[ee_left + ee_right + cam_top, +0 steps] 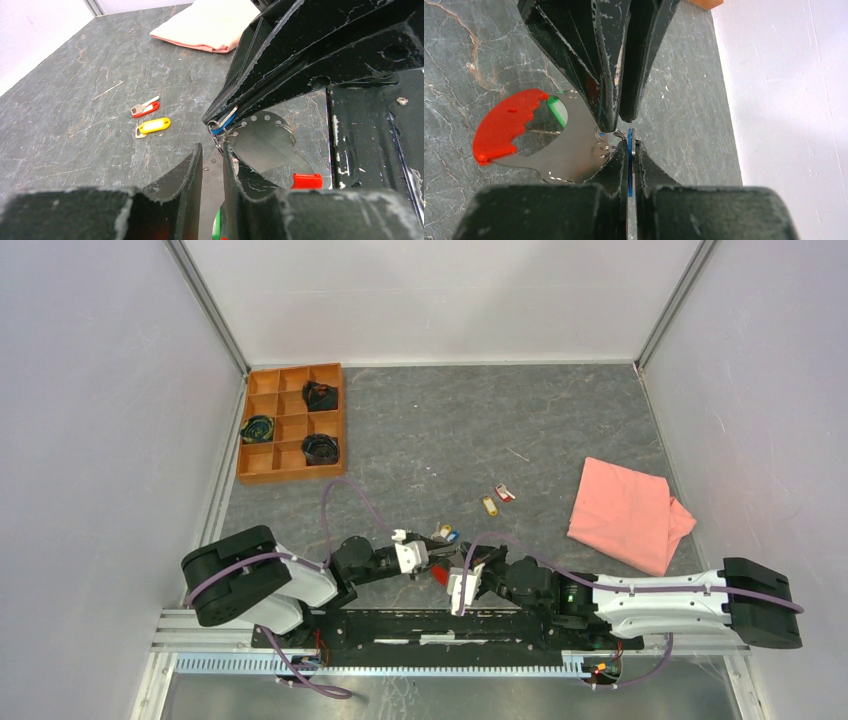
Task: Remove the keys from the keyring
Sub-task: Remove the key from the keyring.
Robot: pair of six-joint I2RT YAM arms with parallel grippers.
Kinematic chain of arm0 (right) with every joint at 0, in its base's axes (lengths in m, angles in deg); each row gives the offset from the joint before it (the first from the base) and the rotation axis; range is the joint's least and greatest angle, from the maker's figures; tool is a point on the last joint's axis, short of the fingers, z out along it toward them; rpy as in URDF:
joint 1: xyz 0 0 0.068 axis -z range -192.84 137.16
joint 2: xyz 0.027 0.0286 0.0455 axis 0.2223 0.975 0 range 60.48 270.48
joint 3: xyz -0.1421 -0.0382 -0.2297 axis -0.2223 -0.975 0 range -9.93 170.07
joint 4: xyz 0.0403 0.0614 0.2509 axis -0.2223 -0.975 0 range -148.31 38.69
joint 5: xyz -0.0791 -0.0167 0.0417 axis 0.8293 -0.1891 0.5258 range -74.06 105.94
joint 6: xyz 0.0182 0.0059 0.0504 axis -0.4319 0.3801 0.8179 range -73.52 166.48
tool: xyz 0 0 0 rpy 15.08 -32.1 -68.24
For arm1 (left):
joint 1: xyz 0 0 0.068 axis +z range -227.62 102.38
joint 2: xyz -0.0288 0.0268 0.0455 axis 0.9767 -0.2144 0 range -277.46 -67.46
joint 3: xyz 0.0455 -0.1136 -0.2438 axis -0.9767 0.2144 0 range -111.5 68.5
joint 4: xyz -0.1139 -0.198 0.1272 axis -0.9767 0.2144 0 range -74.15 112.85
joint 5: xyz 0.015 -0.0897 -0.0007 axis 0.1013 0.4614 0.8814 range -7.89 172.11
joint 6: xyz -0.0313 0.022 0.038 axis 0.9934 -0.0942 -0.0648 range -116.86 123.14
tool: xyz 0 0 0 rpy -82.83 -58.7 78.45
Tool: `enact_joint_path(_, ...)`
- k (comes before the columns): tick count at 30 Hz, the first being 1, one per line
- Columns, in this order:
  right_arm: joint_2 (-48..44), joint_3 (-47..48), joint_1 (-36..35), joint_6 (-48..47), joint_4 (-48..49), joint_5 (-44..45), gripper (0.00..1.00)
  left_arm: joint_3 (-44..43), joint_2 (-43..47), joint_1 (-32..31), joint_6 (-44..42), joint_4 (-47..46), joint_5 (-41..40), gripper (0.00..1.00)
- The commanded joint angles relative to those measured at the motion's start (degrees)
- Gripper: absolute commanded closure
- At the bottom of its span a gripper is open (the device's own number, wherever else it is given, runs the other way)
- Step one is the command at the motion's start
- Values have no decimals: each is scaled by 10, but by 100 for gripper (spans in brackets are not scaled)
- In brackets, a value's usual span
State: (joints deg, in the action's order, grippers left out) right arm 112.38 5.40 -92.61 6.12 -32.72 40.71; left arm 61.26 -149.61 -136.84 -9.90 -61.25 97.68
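Observation:
My right gripper (630,145) is shut on a blue key (630,157), held edge-on between its pads well above the table. The blue key (223,121) hangs on the keyring's thin wire ring (218,138), which carries a flat metal tag with a red end (504,125) and a green key (556,110). My left gripper (212,148) stands tip to tip with the right one, open by a narrow gap, its right fingertip (229,150) touching the ring. A red key (146,107) and a yellow key (152,125) lie loose on the table. Both grippers, left (430,558) and right (462,573), meet near the front edge.
A folded pink cloth (628,512) lies on the right. An orange compartment tray (292,423) with dark coiled items stands at the back left. White walls enclose the grey stone-look table (450,430). The arms' base rail runs along the near edge.

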Motion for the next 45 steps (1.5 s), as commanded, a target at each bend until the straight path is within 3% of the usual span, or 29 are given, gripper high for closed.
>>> enact_joint_path(1,2,32,-7,-4,29,11,100,-18,-10,0,-2,-18,10,73)
enact_joint_path(16,2,31,-11,-5,29,21,100,-25,-17,0,16,-6,10,69)
enact_joint_path(19,0,32,-13,-5,28,22,100,-30,-22,0,15,2,8,74)
enact_joint_path(27,-11,25,-15,-5,19,36,100,-35,-30,0,6,9,-14,98)
enact_joint_path(45,-41,-27,-15,30,-9,83,100,-4,8,0,-11,-14,-27,98)
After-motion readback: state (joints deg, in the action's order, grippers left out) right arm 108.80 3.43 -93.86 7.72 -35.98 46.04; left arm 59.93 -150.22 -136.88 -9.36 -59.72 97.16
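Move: The keyring's top loops lie just beyond the left hand's open fingertips, about 1 cm to its right and level fore and aft. From the right hand, already gripping the blue-tagged key, they are roughly 2 cm left, 1 cm ahead and 1 cm down. From the left hand, the red handle hangs some 5 cm back, 2 cm left and 6 cm below; the loose yellow key lies about 8 cm ahead, 8 cm right and 12 cm down on the table. The left hand, fingers part open around the loops, eases about 1 cm right and 1 cm down into the keyring while the right hand holds nearly still with its closed grip on the blue-tagged key, and then the left fingers shut and pinch a ring. With that hold made, the right hand draws some 2 cm to the right, away from the pinched ring, dipping a little near the end and turning slightly clockwise, as the left hand lifts back by about half a centimetre or more, both grips staying shut. ##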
